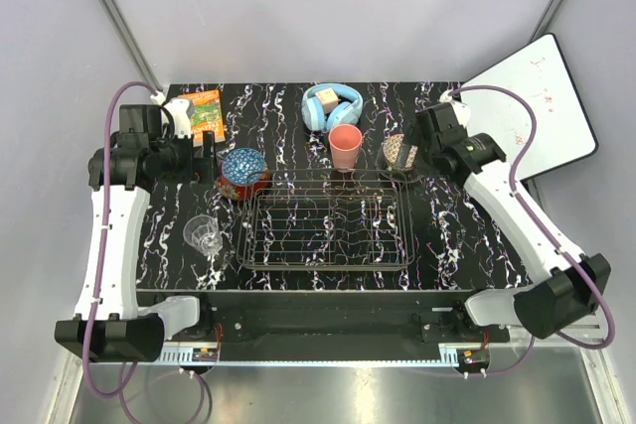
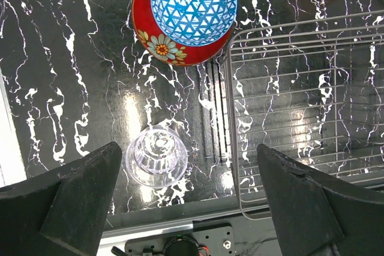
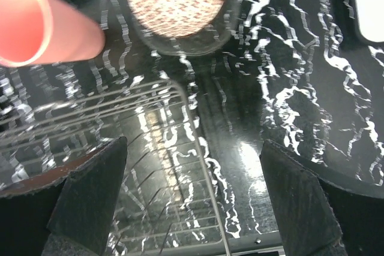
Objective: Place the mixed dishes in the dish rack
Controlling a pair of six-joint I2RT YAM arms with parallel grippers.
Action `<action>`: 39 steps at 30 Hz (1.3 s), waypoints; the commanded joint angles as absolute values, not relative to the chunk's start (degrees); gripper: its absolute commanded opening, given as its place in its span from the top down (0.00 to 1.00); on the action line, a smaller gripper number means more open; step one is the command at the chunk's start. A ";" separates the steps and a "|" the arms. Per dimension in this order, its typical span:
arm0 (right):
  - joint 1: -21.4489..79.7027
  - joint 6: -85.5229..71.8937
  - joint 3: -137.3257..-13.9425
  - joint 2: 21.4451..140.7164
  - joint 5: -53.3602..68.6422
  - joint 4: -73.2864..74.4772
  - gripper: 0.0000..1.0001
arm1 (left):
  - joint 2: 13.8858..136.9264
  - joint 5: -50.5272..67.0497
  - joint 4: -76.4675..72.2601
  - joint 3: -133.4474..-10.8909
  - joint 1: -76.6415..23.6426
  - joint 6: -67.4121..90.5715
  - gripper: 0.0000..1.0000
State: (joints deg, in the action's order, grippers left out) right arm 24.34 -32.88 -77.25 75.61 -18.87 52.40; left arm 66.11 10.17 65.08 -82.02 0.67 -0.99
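The dark wire dish rack [image 1: 326, 228] lies at the table's front middle and holds nothing. The blue-patterned bowl stacked on a red flowered bowl sits by its far left corner and also shows in the left wrist view [image 2: 192, 13]. The clear tumbler [image 1: 204, 233] stands left of the rack [image 2: 312, 106]. The salmon cup [image 1: 345, 146] stands behind the rack. The beige-brown bowl [image 1: 400, 154] sits at the far right, seemingly inside a clear glass dish [image 3: 223, 31]. My left gripper [image 1: 204, 161] is open and empty above the tumbler [image 2: 156, 156]. My right gripper [image 1: 422, 158] is open and empty over the rack's right edge [image 3: 198, 148].
Light-blue headphones [image 1: 331, 106] with a wooden block inside lie at the back middle. An orange book [image 1: 204, 111] lies at the back left. A white board [image 1: 537, 106] leans off the table's right side.
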 commanded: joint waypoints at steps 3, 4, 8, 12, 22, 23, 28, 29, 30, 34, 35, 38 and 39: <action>22.95 -37.18 -80.77 80.94 -28.65 51.78 0.00 | 65.74 10.45 64.60 -82.62 0.70 -0.18 0.01; 22.16 -36.83 -80.95 81.38 -28.57 50.64 0.00 | 65.66 10.72 64.34 -82.62 0.79 -0.18 0.01; 17.59 -37.09 -80.42 83.93 -22.09 43.35 0.00 | 65.57 11.43 64.25 -82.18 0.79 1.41 0.01; 10.74 -38.14 -80.42 89.28 -15.13 40.61 0.00 | 63.99 10.29 64.16 -81.04 0.79 0.35 0.01; 9.40 -38.58 -81.56 99.13 -11.43 36.22 0.08 | 62.14 10.72 63.90 -80.16 0.88 -1.06 0.01; 9.40 -38.67 -81.82 100.79 -11.51 35.95 0.09 | 61.96 10.46 63.90 -79.98 0.79 -1.05 0.01; 9.40 -38.06 -83.14 104.76 -13.18 35.60 0.17 | 60.91 9.76 63.89 -79.19 0.70 -2.11 0.01; 9.40 -38.06 -83.23 105.64 -13.71 35.25 0.19 | 60.56 9.58 63.90 -78.84 0.79 -2.20 0.01; 9.40 -37.97 -83.23 105.99 -13.80 35.16 0.21 | 60.30 9.41 63.90 -78.75 0.79 -2.28 0.01; 9.40 -37.88 -83.15 107.66 -12.66 34.10 0.27 | 59.68 10.28 63.90 -78.05 0.79 -2.64 0.01; 9.40 -37.97 -82.88 107.67 -12.66 33.75 0.32 | 59.68 10.63 63.90 -77.87 0.79 -2.64 0.01; 9.40 -38.23 -81.74 107.58 -12.92 32.70 0.37 | 59.68 10.72 63.81 -77.87 0.88 -2.46 0.01; 9.40 -38.32 -81.48 107.58 -13.09 32.61 0.37 | 59.68 10.81 63.90 -77.87 0.79 -2.37 0.01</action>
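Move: The right hand hangs open about 12 cm short of the patterned bowl nested in a clear bowl, which is almost straight ahead, 1 cm left, and some 18 cm below. A coral cup stands about 15 cm left of that bowl and roughly level with it. The dish rack's middle lies 20 cm left of the hand, 5 cm back and some 19 cm down. From the left hand the patterned bowl is about 16 cm ahead, 48 cm right and 22 cm below. Down and forward, bearing a little right, the right hand swoops about 20 cm to the right-hand rim of the patterned bowl, forward and right first, then dropping more steeply. It turns clockwise some 15 degrees and tips further down, while the wide-open fingers narrow by about a third, ending with the rim between them, not shut on it. ##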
